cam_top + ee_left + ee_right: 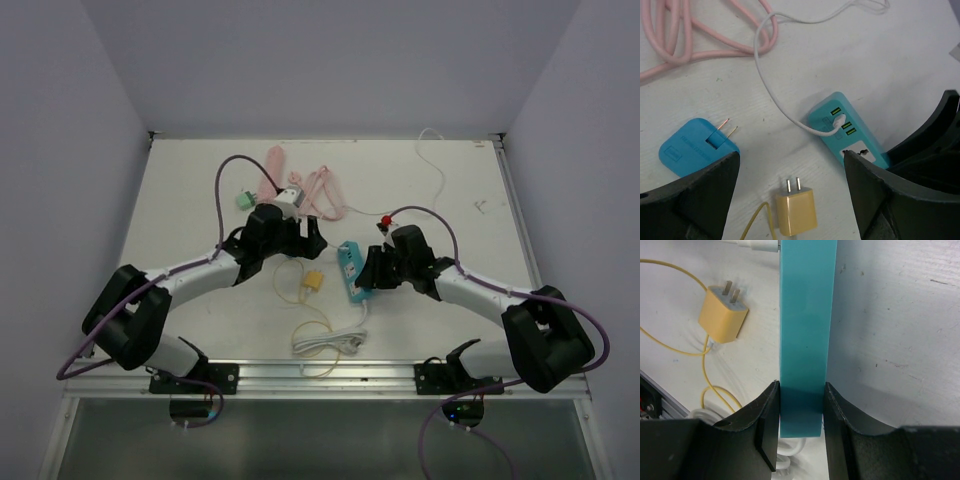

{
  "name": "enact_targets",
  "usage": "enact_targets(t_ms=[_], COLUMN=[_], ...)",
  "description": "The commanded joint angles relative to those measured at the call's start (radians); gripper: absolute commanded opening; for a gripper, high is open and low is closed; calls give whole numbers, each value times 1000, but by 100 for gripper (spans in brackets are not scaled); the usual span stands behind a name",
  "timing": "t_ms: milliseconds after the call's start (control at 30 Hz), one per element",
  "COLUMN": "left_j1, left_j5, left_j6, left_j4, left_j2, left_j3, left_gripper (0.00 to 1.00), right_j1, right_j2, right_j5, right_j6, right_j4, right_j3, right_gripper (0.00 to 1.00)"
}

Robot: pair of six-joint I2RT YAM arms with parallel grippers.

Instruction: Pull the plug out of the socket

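Note:
The yellow plug (796, 211) lies flat on the table with its two prongs bare, apart from the teal socket strip (847, 130); its yellow cable trails off below. My left gripper (791, 161) hangs open above the plug, one finger (695, 195) on each side, touching nothing. A white USB lead (837, 122) sits in the strip's upper port. My right gripper (801, 390) is shut on the strip's near end (805, 330). From above, the plug (312, 283) lies just left of the strip (350, 268), between the left gripper (298, 238) and the right gripper (373, 272).
A blue adapter (697, 146) with bare prongs lies left of the plug. Pink cable (318, 190) loops at the back, with a green adapter (244, 199) beside it. A coiled white cord (327, 343) sits near the front rail. Thin white wire (435, 165) runs to the back wall.

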Motion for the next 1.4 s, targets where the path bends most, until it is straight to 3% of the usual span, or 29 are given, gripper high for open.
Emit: enact_targets(t_ms=[0, 233, 433, 733, 1033, 1133, 1367], left_j1=[-57, -160, -183, -187, -197, -197, -197], left_j5=[-49, -54, 30, 90, 118, 125, 158], left_j6=[303, 607, 701, 731, 739, 739, 735], left_j4=[-25, -160, -272, -302, -294, -299, -308], left_j2=[-30, 59, 148, 257, 320, 354, 398], left_j3=[65, 219, 326, 383, 421, 440, 461], left_gripper=[88, 88, 79, 59, 53, 42, 34], right_j1=[1, 1, 1, 1, 1, 1, 1], right_j2=[21, 13, 5, 19, 30, 28, 38], right_j5=[-32, -41, -44, -50, -53, -52, -50], right_j6=[-67, -89, -93, -95, -92, -92, -95], right_j4=[-127, -168, -190, -191, -187, -190, -191], right_j3=[13, 33, 42, 44, 44, 47, 53], right_gripper=[0, 0, 0, 0, 0, 0, 0])
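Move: The white cable's plug, near the far end of the blue socket, lies about 9 cm to the right of the left hand, level with it fore and aft and some 6 cm below. The yellow adapter is about 8 cm back and 1 cm right, 9 below; the blue adapter about 4 cm forward and 6 left, 8 below. From the right hand, holding the socket's near end, the plug is some 9 cm forward, 3 left, about level. The left hand swings about 9 cm to the right to the white cable's plug, first rising some 3 cm and then sinking past its starting height to end about 5 cm lower, while its wrist turns roughly 40 degrees clockwise and its wide-open fingers narrow to about a third, bringing one fingertip to either side of the plug without a clear grip yet. The right hand keeps its pinch on the near end of the blue socket, eases back about 1 cm early on, then holds the socket still. ##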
